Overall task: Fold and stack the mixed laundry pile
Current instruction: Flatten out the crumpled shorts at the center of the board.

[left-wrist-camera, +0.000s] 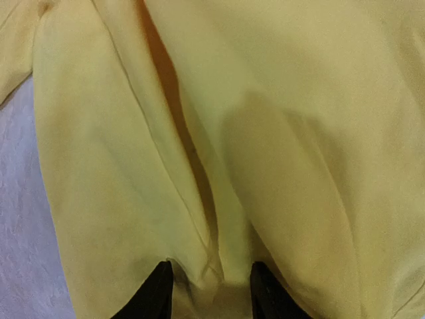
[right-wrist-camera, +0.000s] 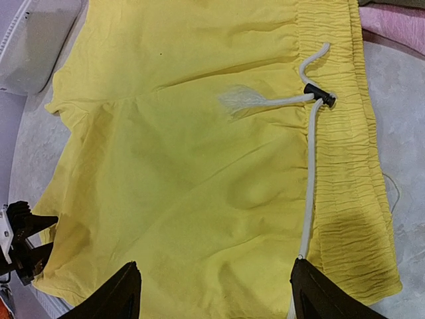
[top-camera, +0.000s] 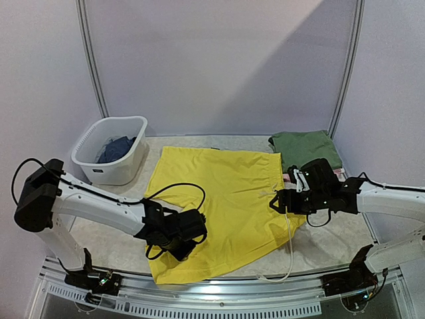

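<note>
The bright yellow shorts (top-camera: 219,193) lie spread flat in the middle of the table, waistband to the right. My left gripper (top-camera: 180,240) presses down on the near-left leg. Its jaws stand partly apart, with a raised crease of yellow cloth (left-wrist-camera: 299,133) between the fingertips (left-wrist-camera: 159,292), and my left gripper (left-wrist-camera: 211,292) is closing. My right gripper (top-camera: 277,201) hovers open over the shorts (right-wrist-camera: 186,166) near the waistband. The white drawstring (right-wrist-camera: 311,166) runs beside its right fingertip (right-wrist-camera: 312,286). A folded olive-green garment (top-camera: 305,147) lies at the back right, with a pink garment (right-wrist-camera: 398,23) next to it.
A white slotted basket (top-camera: 99,169) stands at the back left and holds a dark blue garment (top-camera: 118,147). The drawstring's long end (top-camera: 290,252) trails toward the table's front edge. White walls close off the back and sides.
</note>
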You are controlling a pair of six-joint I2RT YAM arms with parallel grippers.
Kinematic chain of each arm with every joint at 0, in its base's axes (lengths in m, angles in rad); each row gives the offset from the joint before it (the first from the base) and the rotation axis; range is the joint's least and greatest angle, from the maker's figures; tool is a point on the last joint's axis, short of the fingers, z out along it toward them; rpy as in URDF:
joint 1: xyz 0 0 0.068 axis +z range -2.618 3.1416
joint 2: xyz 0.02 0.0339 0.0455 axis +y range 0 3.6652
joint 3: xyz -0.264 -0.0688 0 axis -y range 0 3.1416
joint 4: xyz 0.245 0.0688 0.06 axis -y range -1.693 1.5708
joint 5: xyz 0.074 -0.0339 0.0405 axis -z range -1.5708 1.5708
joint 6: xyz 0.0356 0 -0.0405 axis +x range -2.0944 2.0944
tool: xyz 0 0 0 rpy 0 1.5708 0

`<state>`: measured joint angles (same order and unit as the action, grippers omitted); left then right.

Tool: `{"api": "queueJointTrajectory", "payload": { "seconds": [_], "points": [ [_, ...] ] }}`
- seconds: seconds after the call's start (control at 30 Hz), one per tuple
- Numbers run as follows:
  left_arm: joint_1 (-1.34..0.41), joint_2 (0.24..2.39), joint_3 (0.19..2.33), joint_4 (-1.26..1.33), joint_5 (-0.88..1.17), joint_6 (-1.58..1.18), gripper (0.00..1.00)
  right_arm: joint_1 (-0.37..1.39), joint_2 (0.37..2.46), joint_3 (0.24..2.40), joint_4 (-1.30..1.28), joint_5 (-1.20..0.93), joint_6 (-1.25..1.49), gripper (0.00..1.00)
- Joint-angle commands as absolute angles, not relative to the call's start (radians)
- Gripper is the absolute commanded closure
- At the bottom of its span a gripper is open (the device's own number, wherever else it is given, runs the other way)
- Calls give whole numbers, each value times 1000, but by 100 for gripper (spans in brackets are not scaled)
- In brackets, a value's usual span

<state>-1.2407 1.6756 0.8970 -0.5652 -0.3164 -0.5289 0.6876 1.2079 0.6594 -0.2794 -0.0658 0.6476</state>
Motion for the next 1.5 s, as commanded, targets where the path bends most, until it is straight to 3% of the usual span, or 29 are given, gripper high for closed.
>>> {"api": "queueJointTrajectory", "payload": {
  "seconds": [0.0, 0.17, 0.2, 0.23, 0.57, 0.87, 1.37, 1.43, 1.47],
  "points": [
    [-1259, 1679, 928, -612, -390, -535, 65, 699, 1220, 654, -260, -76, 655, 21],
    [-1257, 1615, 931, -642, -441, -528, 83, 707, 1236, 658, -260, -72, 657, 21],
    [-1256, 1603, 932, -645, -450, -526, 94, 708, 1239, 658, -259, -72, 659, 21],
    [-1255, 1591, 933, -649, -465, -526, 100, 709, 1243, 659, -258, -72, 659, 21],
    [-1183, 1525, 926, -677, -518, -501, 100, 713, 1265, 678, -264, -74, 654, 21],
    [-960, 1479, 876, -653, -563, -487, 100, 720, 1288, 694, -260, -80, 651, 21],
    [-680, 1623, 910, -612, -594, -455, 100, 732, 1341, 703, -254, -99, 638, 21],
    [-677, 1616, 921, -644, -621, -475, 97, 733, 1340, 700, -250, -98, 638, 21],
    [-675, 1609, 925, -660, -639, -490, 90, 733, 1342, 700, -248, -99, 638, 21]
  ]
}}
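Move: The loose fold across the near leg of the yellow shorts lies right at the left hand's fingertips, about 1 cm below the hand point. From that hand, the leg's hem is some 12 cm to the left and about level with it, the notch between the legs is roughly 15 cm straight ahead, and the laundry basket is about 32 cm ahead and 27 cm left. From the right hand, the fold lies some 30 cm left, 12 cm back and 9 cm lower. Almost in place at first, the left hand shuts its half-open fingers on the fold, then lifts it about 5 cm and sweeps it left and forward, some 16 cm left and 14 cm out, towards the bare board beside the leg. It turns roughly 30 degrees counter-clockwise, sinks slightly at the end and keeps its pinch. The right hand, open above the waistband side, eases down about 3 cm. ##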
